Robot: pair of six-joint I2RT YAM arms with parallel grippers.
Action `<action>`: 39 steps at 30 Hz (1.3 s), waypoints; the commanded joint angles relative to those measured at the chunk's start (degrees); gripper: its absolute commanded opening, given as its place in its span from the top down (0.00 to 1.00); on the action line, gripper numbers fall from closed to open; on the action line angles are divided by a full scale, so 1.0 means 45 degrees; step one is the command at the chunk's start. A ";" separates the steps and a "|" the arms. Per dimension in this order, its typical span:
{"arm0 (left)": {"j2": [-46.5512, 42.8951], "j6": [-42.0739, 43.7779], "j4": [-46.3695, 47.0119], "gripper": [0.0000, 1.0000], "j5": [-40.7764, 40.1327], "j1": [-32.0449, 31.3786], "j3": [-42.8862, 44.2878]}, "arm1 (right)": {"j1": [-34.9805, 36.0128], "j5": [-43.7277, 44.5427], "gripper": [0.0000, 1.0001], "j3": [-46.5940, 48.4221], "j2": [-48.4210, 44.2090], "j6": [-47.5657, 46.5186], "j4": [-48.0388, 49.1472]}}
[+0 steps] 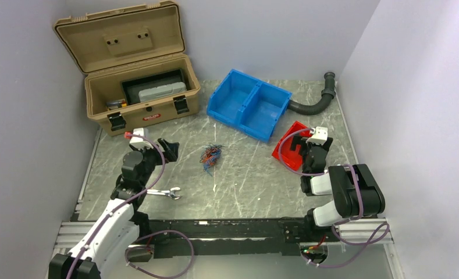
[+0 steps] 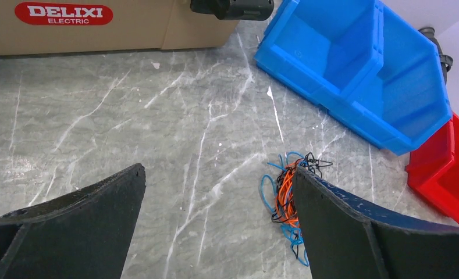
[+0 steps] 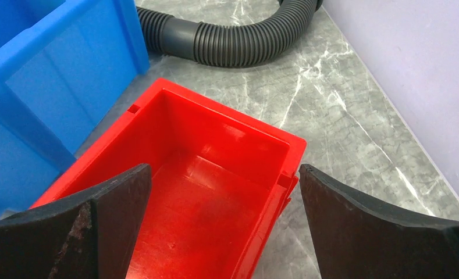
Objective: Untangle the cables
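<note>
The cables (image 1: 210,156) lie as a small tangle of blue, orange and black wires on the marble tabletop, near its middle. My left gripper (image 1: 168,148) hovers just to their left, open and empty. In the left wrist view the cables (image 2: 285,195) sit against the inner edge of the right finger (image 2: 355,232), which partly hides them, while the gripper (image 2: 219,174) frames bare table. My right gripper (image 3: 226,168) is open over the red bin (image 3: 232,110), with nothing between its fingers. It is at the right side of the table (image 1: 302,152).
A blue two-compartment bin (image 1: 250,103) stands behind the cables, beside the red bin (image 1: 285,139). A black corrugated hose (image 1: 314,103) curls at the back right. An open tan case (image 1: 139,87) sits at the back left. A metal hand tool (image 1: 166,193) lies by the left arm.
</note>
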 commanded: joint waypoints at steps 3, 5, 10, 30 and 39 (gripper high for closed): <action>0.0026 0.0230 0.1122 0.01 0.0794 0.0032 -0.0200 | 0.0040 0.0045 0.00 0.0186 0.0097 -0.0089 0.0551; 0.0093 0.0316 0.1346 0.01 0.1136 0.0032 -0.0237 | 0.0027 0.0040 0.00 0.0216 0.0094 -0.0099 0.0528; 0.0357 0.0719 0.1649 0.01 0.1802 -0.0119 -0.0202 | 0.0037 0.0136 0.00 0.0155 0.0082 -0.0065 0.0662; 0.5928 0.2506 -0.0483 0.08 0.2716 -0.2923 0.3259 | 0.0125 -0.0346 0.00 0.4585 -0.5833 0.4966 -1.2079; 0.8183 0.2305 -0.1263 0.28 0.3430 -0.2934 0.4507 | 0.0108 -0.4378 0.00 0.4276 -0.7307 0.5823 -1.2123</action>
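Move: The tangled cables lie some 17 cm to the left hand's right, about 6 cm ahead and 14 cm below it. From that hand the wrenches are about 9 cm back, 3 cm left and 15 cm below, and the blue bin is some 25 cm ahead, 33 cm right and 12 cm below. From the right hand the cables lie roughly 37 cm left, 1 cm back and 8 cm below; the red bin is about 5 cm ahead, 8 cm left and 7 cm below. Rightward and then also down, the left hand sweeps about 11 cm towards the cables and sinks about 7 cm, swinging clockwise, tipping its fingers down and raising its left side; the fingers begin to close, still clear of the cables. The right hand, wide open, climbs some 13 cm away from the red bin, drifting left late as its left side rolls up. ##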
